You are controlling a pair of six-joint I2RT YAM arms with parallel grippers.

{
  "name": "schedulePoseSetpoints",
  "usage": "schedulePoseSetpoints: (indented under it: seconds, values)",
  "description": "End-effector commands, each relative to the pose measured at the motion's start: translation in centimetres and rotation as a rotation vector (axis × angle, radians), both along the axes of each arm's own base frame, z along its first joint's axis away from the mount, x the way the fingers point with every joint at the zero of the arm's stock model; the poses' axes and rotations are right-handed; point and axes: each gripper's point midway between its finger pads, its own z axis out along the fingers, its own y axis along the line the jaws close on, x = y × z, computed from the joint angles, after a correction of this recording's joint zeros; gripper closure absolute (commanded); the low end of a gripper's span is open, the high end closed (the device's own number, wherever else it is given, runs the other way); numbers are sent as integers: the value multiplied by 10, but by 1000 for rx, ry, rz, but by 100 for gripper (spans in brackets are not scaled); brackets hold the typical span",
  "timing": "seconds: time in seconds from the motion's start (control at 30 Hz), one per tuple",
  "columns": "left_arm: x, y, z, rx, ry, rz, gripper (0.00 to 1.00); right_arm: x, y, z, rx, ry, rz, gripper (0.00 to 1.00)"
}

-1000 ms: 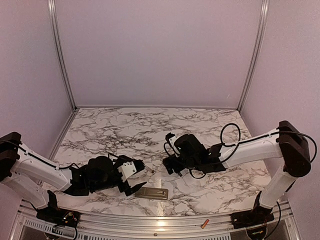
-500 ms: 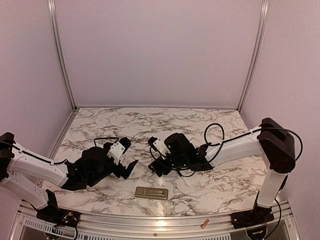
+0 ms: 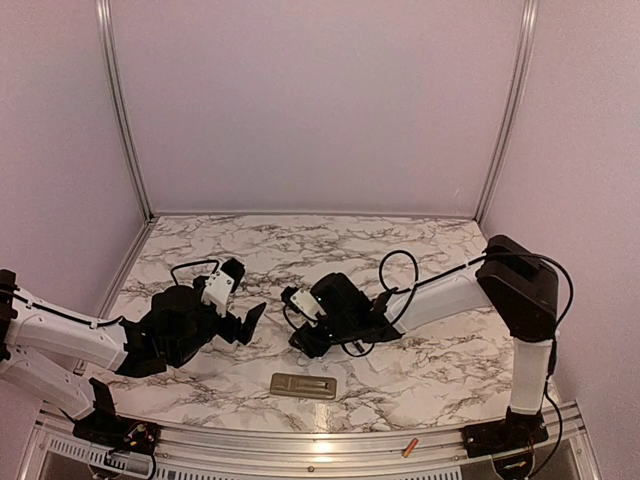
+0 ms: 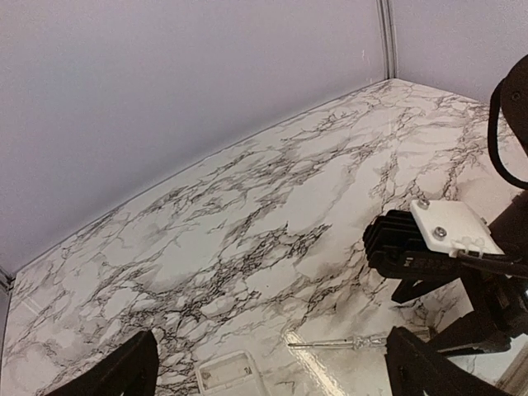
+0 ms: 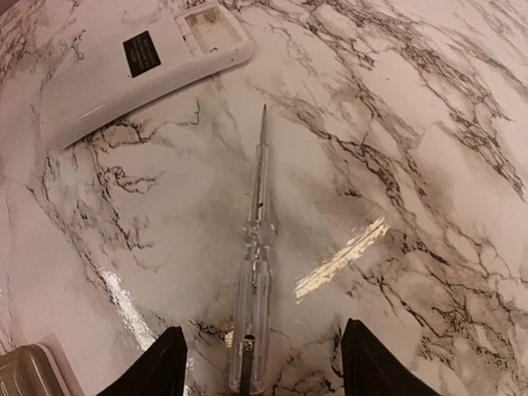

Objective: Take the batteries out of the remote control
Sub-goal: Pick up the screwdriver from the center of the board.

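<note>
The white remote control (image 5: 140, 66) lies back-up with its end compartment (image 5: 210, 21) uncovered; its end also shows in the left wrist view (image 4: 227, 375). One orange-red battery (image 3: 409, 447) rests on the front rail. A clear-handled screwdriver (image 5: 256, 272) (image 4: 355, 341) lies on the marble. My right gripper (image 5: 264, 367) (image 3: 298, 338) stands open low over its handle, with a gap on both sides. My left gripper (image 4: 272, 371) (image 3: 248, 322) is wide open and holds nothing, hovering left of the right one.
A flat grey-bronze cover piece (image 3: 303, 386) (image 5: 25, 371) lies near the front edge, in front of both grippers. The marble table (image 3: 300, 250) is bounded by purple walls at the back and sides and an aluminium rail (image 3: 300, 445) at the front.
My right arm swung left and came down over the screwdriver, its jaws narrowing. My left arm pulled back and left, away from the grey cover piece, staying wide open.
</note>
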Motion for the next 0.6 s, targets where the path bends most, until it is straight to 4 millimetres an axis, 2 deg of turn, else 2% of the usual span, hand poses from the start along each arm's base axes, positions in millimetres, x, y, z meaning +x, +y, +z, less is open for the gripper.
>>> schedulePoseSetpoints:
  seconds: [0.0,0.2,0.3,0.57]
  values:
    - [4,9,3,-20,-16,41,1,1,2,-12,-31,24,-1,41]
    - [5,11,4,-20,-18,48,1,1,-1,-26,-70,33,-7,55]
    - [5,13,3,-17,-20,50,1,0,-2,-31,-82,41,-8,66]
    - [5,16,5,-16,-30,57,1,-2,-3,-26,-79,38,-6,93]
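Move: The screwdriver lies point outward and to the left, its clear handle already between the right hand's open fingers: its middle is about 3 cm ahead, 5 cm left and 2 cm below. The white remote lies roughly 16 cm left and 1 cm ahead, the brown tray some 9 cm straight back, both about 3 cm lower than the hand. From the left hand, the screwdriver is about 4 cm ahead, 8 cm right and 13 cm down. Down about 1.5 cm, most of it at once, the right hand settles over the rear of the screwdriver's handle. It then stays low with barely any turn of the wrist while the fingers close from a little over half open to nearly shut, bringing the pads against both sides of the handle. ##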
